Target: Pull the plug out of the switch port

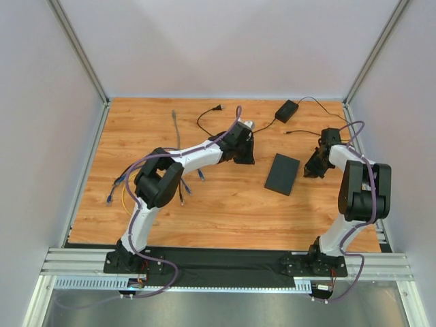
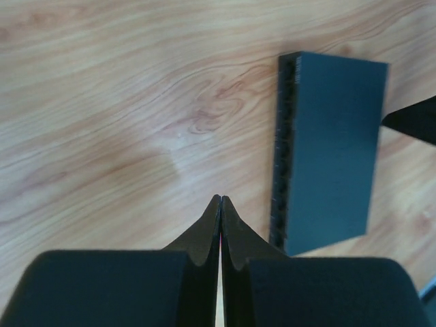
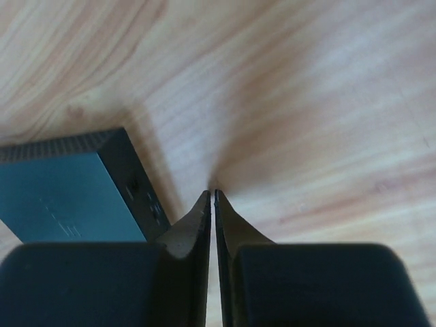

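Observation:
The switch (image 1: 283,174) is a flat black box lying on the wooden table between my two grippers. My left gripper (image 1: 248,159) hangs to its left, and my right gripper (image 1: 311,171) is close by its right edge. In the left wrist view the switch (image 2: 334,143) lies ahead to the right with its row of ports facing the left gripper (image 2: 220,199), which is shut on nothing. No plug shows in those ports. In the right wrist view a corner of the switch (image 3: 61,194) sits left of the right gripper (image 3: 212,193), also shut and empty, just above the wood.
A small black power adapter (image 1: 287,110) with a thin black cord lies at the back right. Loose blue cables (image 1: 119,185) lie at the left under the left arm, and a grey cable (image 1: 176,126) lies at the back. Grey walls enclose the table.

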Controlling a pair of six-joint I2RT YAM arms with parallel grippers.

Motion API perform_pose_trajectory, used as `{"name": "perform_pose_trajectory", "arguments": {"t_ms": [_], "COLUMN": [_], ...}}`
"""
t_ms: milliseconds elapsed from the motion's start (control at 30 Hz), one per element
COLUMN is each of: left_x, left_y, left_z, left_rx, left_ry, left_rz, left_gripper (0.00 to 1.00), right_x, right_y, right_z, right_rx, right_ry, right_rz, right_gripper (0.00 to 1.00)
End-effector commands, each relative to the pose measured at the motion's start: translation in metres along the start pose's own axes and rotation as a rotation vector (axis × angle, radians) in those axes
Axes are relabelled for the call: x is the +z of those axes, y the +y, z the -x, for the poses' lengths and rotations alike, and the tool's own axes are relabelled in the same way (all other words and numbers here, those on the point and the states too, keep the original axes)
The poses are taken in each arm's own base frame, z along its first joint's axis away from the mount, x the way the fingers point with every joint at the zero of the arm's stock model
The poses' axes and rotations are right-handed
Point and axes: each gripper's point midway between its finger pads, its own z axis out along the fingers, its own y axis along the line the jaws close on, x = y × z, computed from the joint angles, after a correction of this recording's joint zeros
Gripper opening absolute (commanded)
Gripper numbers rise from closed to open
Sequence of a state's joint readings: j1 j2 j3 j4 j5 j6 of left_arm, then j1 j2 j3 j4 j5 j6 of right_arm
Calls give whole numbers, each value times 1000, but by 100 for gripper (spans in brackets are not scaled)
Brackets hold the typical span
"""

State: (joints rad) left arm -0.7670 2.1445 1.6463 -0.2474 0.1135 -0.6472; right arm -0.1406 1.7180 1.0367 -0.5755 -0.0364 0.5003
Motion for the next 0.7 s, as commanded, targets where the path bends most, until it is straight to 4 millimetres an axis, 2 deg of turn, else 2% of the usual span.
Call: {"name": "perform_pose_trajectory", "arguments": {"t_ms": [0, 33, 133, 233, 367, 433, 467, 500, 533, 600, 633, 667], "left_x": [13, 22, 34, 36, 26, 18, 15, 7, 2, -3, -13, -16], "left_y": [-8, -9, -23, -34, -62, -76, -82, -102, -108, -109, -117, -119], "left_z": [-15, -20, -33, -48, -82, -88, -91, -90, -89, -90, -79, -77], "left_rx": [43, 43, 45, 41, 3, -8, -23, -8, -1, 18, 26, 31], "left_ry": [47, 58, 77, 94, 113, 96, 106, 93, 83, 48, 6, -6], "left_rz": [19, 12, -26, -50, -151, -206, -223, -281, -294, -266, -290, -302], "left_gripper": [0, 0, 0, 0, 0, 0, 0, 0, 0, 0, 0, 0], "right_x": [7, 9, 17, 21, 22, 17, 17, 15, 8, -1, -9, -16], "right_y": [29, 31, 41, 50, 80, 100, 115, 123, 139, 148, 156, 155], "right_z": [30, 32, 32, 31, 20, 24, 18, 15, 24, 22, 27, 36], "right_rx": [32, 30, 19, 8, -24, -38, -49, -54, -70, -109, -129, -151], "right_ry": [-54, -52, -29, -17, 27, 26, 58, 78, 64, 75, 56, 21], "right_rz": [100, 104, 127, 145, 219, 264, 308, 330, 361, 357, 365, 354], "right_gripper": [6, 6, 6, 6, 7, 7, 7, 7, 7, 7, 7, 7]}}
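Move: The black switch lies about 10 cm to the left hand's right, 4 cm back and 7 cm below; a loose blue plug is some 18 cm left, 5 cm back. From the right hand the switch is about 8 cm left, straight abreast and 1 cm below. The power cord's free end lies roughly 15 cm ahead of the right hand and 6 cm left, the power adapter about 23 cm ahead and 7 cm left. Both closed hands push the switch counter-clockwise, left dropping then sweeping back-right, right sweeping forward-left, each about 13 cm. ##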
